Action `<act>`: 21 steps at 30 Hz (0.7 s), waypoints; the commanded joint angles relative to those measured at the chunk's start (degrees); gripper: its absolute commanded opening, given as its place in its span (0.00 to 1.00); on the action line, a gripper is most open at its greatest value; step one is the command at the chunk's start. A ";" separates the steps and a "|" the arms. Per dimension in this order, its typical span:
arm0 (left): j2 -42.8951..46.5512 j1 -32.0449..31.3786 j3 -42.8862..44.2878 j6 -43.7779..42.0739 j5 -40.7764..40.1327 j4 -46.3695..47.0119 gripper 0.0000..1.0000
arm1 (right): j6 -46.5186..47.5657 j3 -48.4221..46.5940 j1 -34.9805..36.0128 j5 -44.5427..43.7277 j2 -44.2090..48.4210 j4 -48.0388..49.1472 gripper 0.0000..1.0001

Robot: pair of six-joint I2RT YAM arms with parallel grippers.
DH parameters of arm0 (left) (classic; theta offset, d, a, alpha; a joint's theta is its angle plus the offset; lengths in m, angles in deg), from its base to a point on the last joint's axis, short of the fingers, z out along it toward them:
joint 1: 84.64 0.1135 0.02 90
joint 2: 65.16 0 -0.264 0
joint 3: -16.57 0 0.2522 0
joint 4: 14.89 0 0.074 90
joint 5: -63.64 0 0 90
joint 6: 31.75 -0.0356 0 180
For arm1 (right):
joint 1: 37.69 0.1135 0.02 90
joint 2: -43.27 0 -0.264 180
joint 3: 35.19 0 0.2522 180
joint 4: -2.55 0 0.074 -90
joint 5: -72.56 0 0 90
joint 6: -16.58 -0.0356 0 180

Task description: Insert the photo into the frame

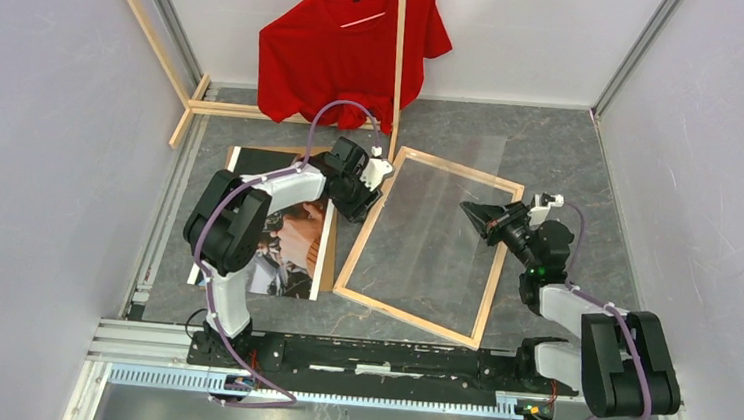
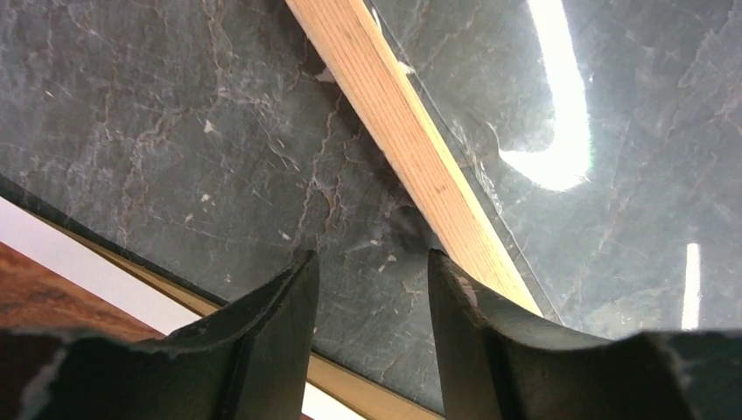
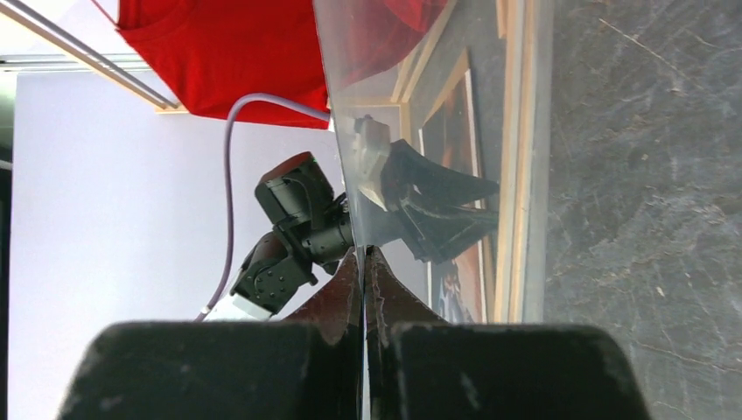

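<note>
The frame [image 1: 407, 318] lies flat mid-table, pale wood side up. My right gripper [image 1: 476, 216] is shut on the edge of a clear sheet [image 1: 440, 190] that stands tilted over the frame's opening. In the right wrist view its fingertips [image 3: 363, 255] pinch this sheet [image 3: 437, 105]. The photo [image 1: 295, 264] lies face up left of the frame, partly under my left arm. My left gripper [image 1: 364, 205] hovers open by the frame's left rail [image 2: 411, 149]. Bare table shows between its fingers [image 2: 372, 262], with the rail running down to the right fingertip, and a corner of the photo [image 2: 44, 293] shows at lower left.
A red T-shirt [image 1: 351, 48] hangs on a wooden rack [image 1: 398, 62] at the back. A brown cardboard sheet [image 1: 329, 252] lies under the photo. White walls close in the left, right and back sides.
</note>
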 commanded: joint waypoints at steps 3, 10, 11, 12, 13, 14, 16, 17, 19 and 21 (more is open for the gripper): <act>4.16 1.04 2.15 -0.67 4.61 -6.22 0.64 | -2.63 -3.51 0.52 -0.09 2.45 0.90 0.00; 11.51 1.43 2.24 -3.37 4.97 -11.56 0.80 | -0.62 -9.35 -0.50 3.98 3.31 -2.90 0.00; 12.58 1.46 1.84 -3.91 5.10 -12.29 0.82 | 0.77 -10.30 -0.85 5.02 3.46 -4.92 0.00; 13.77 1.50 1.29 -4.50 5.24 -12.69 0.84 | 1.69 -10.93 -1.33 5.64 3.94 -6.51 0.00; 15.25 1.61 0.79 -5.35 5.38 -13.13 0.86 | 2.56 -10.90 -1.80 5.90 4.69 -8.06 0.00; 17.12 1.65 0.35 -6.35 5.43 -13.53 0.89 | 2.83 -10.53 -2.40 6.17 5.37 -8.92 0.00; 19.31 1.72 0.11 -7.68 4.70 -14.30 0.95 | 2.51 -9.78 -3.28 6.68 6.64 -8.84 0.00; 20.29 1.72 0.35 -8.06 3.99 -14.79 0.98 | 2.92 -9.79 -3.56 6.99 7.14 -9.59 0.00; 21.23 1.72 1.01 -8.61 2.79 -16.24 0.99 | 4.54 -9.72 -3.88 6.81 8.22 -12.34 0.00; 21.47 1.89 0.57 -9.56 2.34 -17.69 1.00 | 6.07 -8.38 -4.64 6.64 8.56 -13.87 0.00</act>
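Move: Low between photo and frame, the left hand has the photo's middle about 18 cm to its left and 4 cm back, with the frame's middle roughly 15 cm to its right and 5 cm back, both about 2 cm lower. The right hand already holds the clear sheet some 16 cm above the frame, whose middle lies about 6 cm to its left and 1 cm back. The photo is about 39 cm to that hand's left, level with it. Rising some 11 cm from beside the frame's left bar, the left hand first draws back and a little left, then climbs faster, its fingers spreading from half to fully open. Meanwhile the right hand, still pinching the clear sheet, carries on lifting about 5 or 6 cm over the frame. ##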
